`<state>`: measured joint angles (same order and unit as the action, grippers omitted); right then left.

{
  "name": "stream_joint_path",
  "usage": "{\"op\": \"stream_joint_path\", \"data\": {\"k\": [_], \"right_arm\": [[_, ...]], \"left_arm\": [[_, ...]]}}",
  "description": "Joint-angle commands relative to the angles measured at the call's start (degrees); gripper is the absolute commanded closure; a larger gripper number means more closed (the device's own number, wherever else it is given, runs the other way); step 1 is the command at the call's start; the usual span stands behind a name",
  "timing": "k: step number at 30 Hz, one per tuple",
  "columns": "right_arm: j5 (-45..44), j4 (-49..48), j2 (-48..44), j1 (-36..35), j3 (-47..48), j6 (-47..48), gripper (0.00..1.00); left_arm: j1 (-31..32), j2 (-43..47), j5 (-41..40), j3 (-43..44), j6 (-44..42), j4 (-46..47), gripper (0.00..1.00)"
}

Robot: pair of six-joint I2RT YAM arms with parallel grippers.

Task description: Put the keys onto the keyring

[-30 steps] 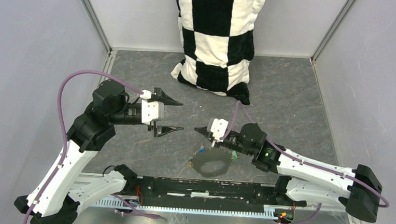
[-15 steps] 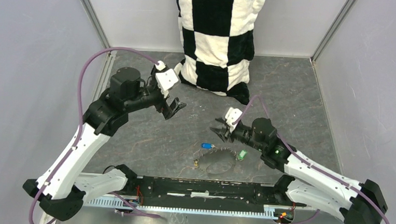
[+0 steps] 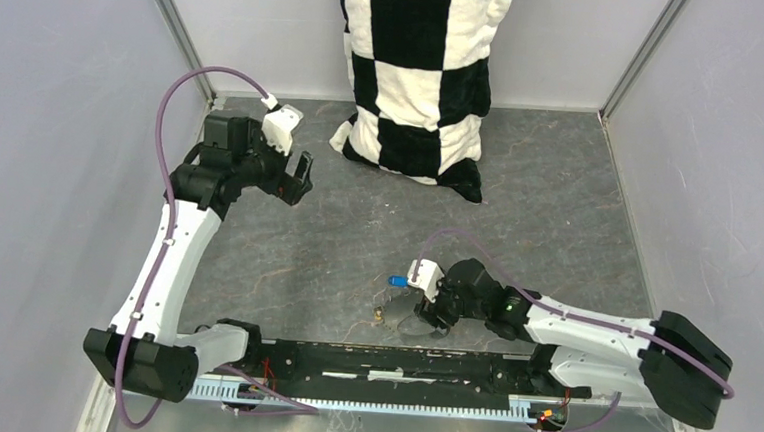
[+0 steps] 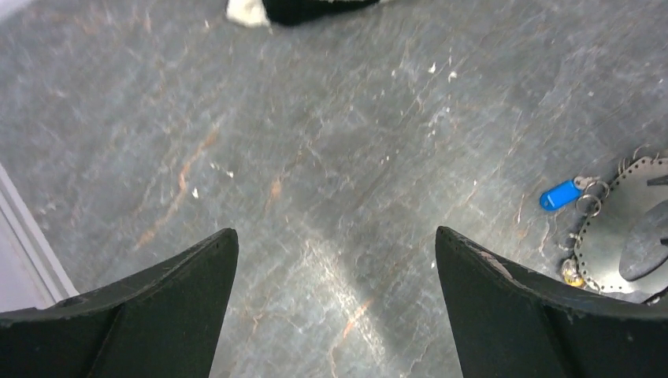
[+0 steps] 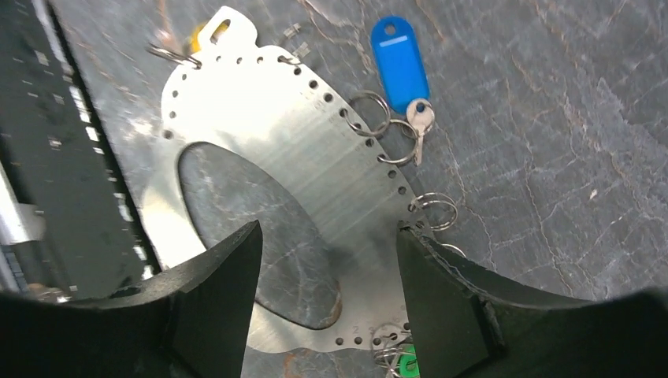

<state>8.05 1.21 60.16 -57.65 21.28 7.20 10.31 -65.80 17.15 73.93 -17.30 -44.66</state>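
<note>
The keyring is a flat silvery loop plate with holes along its edge and small wire rings, lying flat on the table. A blue key lies at its far edge beside the rings. The yellow key shows at the plate's tab, and the green key peeks out by my right finger. My right gripper hangs open low over the plate with nothing between its fingers. Far off at the back left, my left gripper stands wide open and empty.
A black-and-white checkered cloth hangs down the back wall onto the table. A black rail runs along the near edge just in front of the keyring. Grey walls close in both sides.
My left arm has swung back and to the left, opening wider. My right gripper has opened and dropped toward the near edge over the keyring; the blue key now lies on the table.
</note>
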Motion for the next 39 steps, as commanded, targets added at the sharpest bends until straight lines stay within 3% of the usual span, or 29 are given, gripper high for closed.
{"op": "stream_joint_path", "data": {"k": [1, 7, 14, 18, 24, 26, 27, 28, 35, 39], "right_arm": [[-5.6, -3.8, 5.1, -0.2, 0.7, 3.2, 0.3], [-13.3, -3.1, 14.0, 0.7, 5.4, 4.1, 0.33], [-21.8, -10.4, 19.9, 3.5, 8.5, 2.4, 0.33], [-20.2, -17.7, 24.3, 7.7, 10.7, 2.2, 0.33], [-15.3, -20.4, 30.5, 12.2, 17.2, 4.5, 0.34], [-13.1, -19.4, 28.3, 12.1, 18.4, 4.3, 0.27], [-12.4, -19.6, 25.8, 12.2, 18.0, 4.0, 0.08], [-12.6, -20.0, 23.5, 12.2, 17.2, 3.9, 0.02], [-19.8, -20.6, 2.2, 20.4, 7.8, 0.1, 0.02], [-32.6, -31.6, -11.4, 29.4, -6.4, 3.4, 0.02]], "left_arm": [[-4.1, -0.5, 3.5, -3.3, -3.6, -2.2, 0.0], [-7.9, -0.2, 5.6, -9.0, -1.6, 4.3, 0.0], [-9.0, 0.4, 5.8, -15.2, 0.6, 13.1, 0.0], [-9.1, 0.1, 6.0, -18.0, 2.1, 17.0, 0.0], [-9.2, -0.5, 5.8, -21.6, 4.8, 23.0, 0.0], [-9.4, -0.5, 5.3, -22.5, 4.8, 24.4, 0.0], [-9.5, -0.4, 5.2, -23.0, 4.7, 25.2, 0.0], [-9.6, -0.2, 5.0, -23.8, 4.6, 26.3, 0.0], [-9.9, -0.5, 4.9, -32.6, 8.0, 40.7, 0.0], [-10.2, -1.5, 3.4, -43.7, 10.8, 60.1, 0.0]]}}
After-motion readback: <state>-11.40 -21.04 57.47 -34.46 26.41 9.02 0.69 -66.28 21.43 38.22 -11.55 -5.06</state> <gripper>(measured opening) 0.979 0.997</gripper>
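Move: The keyring plate lies almost under the right hand, its middle about 2 cm to the left, 1 cm back and 4 cm below. At that same depth the blue tag lies some 6 cm ahead and 6 cm left, the orange tag about 9 cm left and 1 cm back, and the green tag about 4 cm right, level with the hand. From the left hand the plate is roughly 18 cm back, 22 cm right and 26 cm below. Down a couple of centimetres onto the keyring plate, then forward low over the table about 13 cm, the right hand pushes the plate along, a finger seemingly in its hole, turning clockwise. It then opens wide, comes off the plate and climbs away, swinging right. Meanwhile the empty, open left hand sinks some 14 cm, first easing left, then slightly forward. ##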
